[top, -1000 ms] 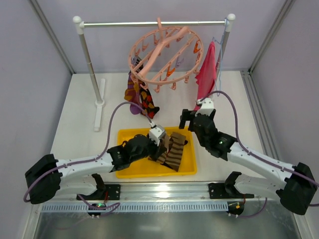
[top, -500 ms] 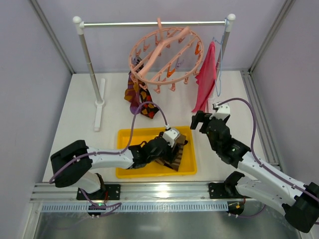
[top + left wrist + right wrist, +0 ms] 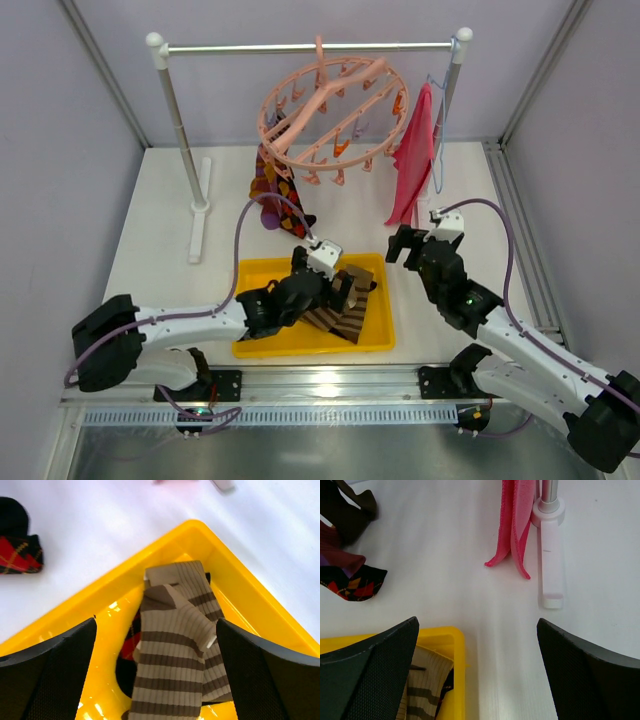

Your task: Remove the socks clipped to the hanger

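The salmon-pink ring hanger (image 3: 325, 110) hangs by its hook from the rail. Several dark patterned socks (image 3: 275, 190) dangle from clips on its left side, their tips near the table (image 3: 350, 575). Two brown-cream striped socks (image 3: 345, 305) lie in the yellow tray (image 3: 260, 345) on top of a dark argyle one (image 3: 127, 645). My left gripper (image 3: 345, 290) hovers open just above them, with nothing between its fingers. Right of the tray my right gripper (image 3: 412, 240) is open and holds nothing (image 3: 477, 625).
A plain pink-red cloth (image 3: 412, 160) hangs from a thin wire hanger at the rail's right end, reaching the table (image 3: 512, 530) by the rack's white foot (image 3: 552, 555). The rack's left post (image 3: 180, 130) stands at the back left. The tray's corner (image 3: 455, 645) lies under my right gripper.
My left gripper opened and let go of the striped sock, which now lies in the tray. The right arm drew back to the right and has since held still.
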Robot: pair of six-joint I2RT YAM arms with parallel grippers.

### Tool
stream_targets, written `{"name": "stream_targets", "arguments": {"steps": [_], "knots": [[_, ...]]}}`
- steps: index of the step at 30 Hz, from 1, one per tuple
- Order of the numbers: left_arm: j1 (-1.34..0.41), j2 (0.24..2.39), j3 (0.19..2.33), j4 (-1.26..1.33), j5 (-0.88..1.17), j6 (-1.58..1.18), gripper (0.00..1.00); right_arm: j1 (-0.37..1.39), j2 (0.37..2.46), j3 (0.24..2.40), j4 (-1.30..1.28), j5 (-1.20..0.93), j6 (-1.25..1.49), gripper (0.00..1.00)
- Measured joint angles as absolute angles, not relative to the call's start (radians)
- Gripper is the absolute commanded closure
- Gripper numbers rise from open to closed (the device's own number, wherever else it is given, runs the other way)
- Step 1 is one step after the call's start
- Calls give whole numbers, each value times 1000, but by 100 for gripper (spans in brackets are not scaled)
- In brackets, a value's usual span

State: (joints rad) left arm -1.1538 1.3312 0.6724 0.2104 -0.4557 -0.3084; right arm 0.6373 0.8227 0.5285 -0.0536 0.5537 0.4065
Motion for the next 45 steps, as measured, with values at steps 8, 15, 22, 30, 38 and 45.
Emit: {"name": "stream_targets", "arguments": {"steps": [8,15,22,30,38,45], "knots": [[-943,1127,571,205,-414,-334,0,621,825,516,-30,521,406,0],[-682,1002,493,228,-295,-414,0,609,825,508,2,490,403,0],[-663,1108,517,310,-277,-466,0,593,838,490,35,448,403,0],[-651,1269,589,466,-291,-556,0,579,861,477,81,392,396,0],[-651,1425,716,562,-331,-600,0,574,916,472,148,321,390,0],[-651,1475,743,566,-406,-603,2,553,943,464,193,289,368,0]]}}
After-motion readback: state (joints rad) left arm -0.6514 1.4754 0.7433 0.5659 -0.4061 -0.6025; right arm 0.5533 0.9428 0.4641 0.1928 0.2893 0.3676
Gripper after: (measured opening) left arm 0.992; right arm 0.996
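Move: The hanging argyle sock is about 21 cm ahead of the left gripper, 9 cm to its left and some 6 cm higher. The purple-toed sock hangs about 6 cm left of the argyle sock, level with it in reach and slightly lower. The dropped striped socks lie in the tray, some 10 cm below the left gripper, 2 cm back and 4 cm right. From the right gripper, the argyle sock is about 11 cm ahead and 33 cm left, at much the same height. Bring the left gripper up off the tray and swing it forward-left, then on forward with a little drift back right, some 17 cm forward in all, to the front of the argyle sock. Turn it about 30 degrees counter-clockwise while rolling its left side down, fingers wide open. Ease the open right gripper about 3 cm left, slightly forward and down. ##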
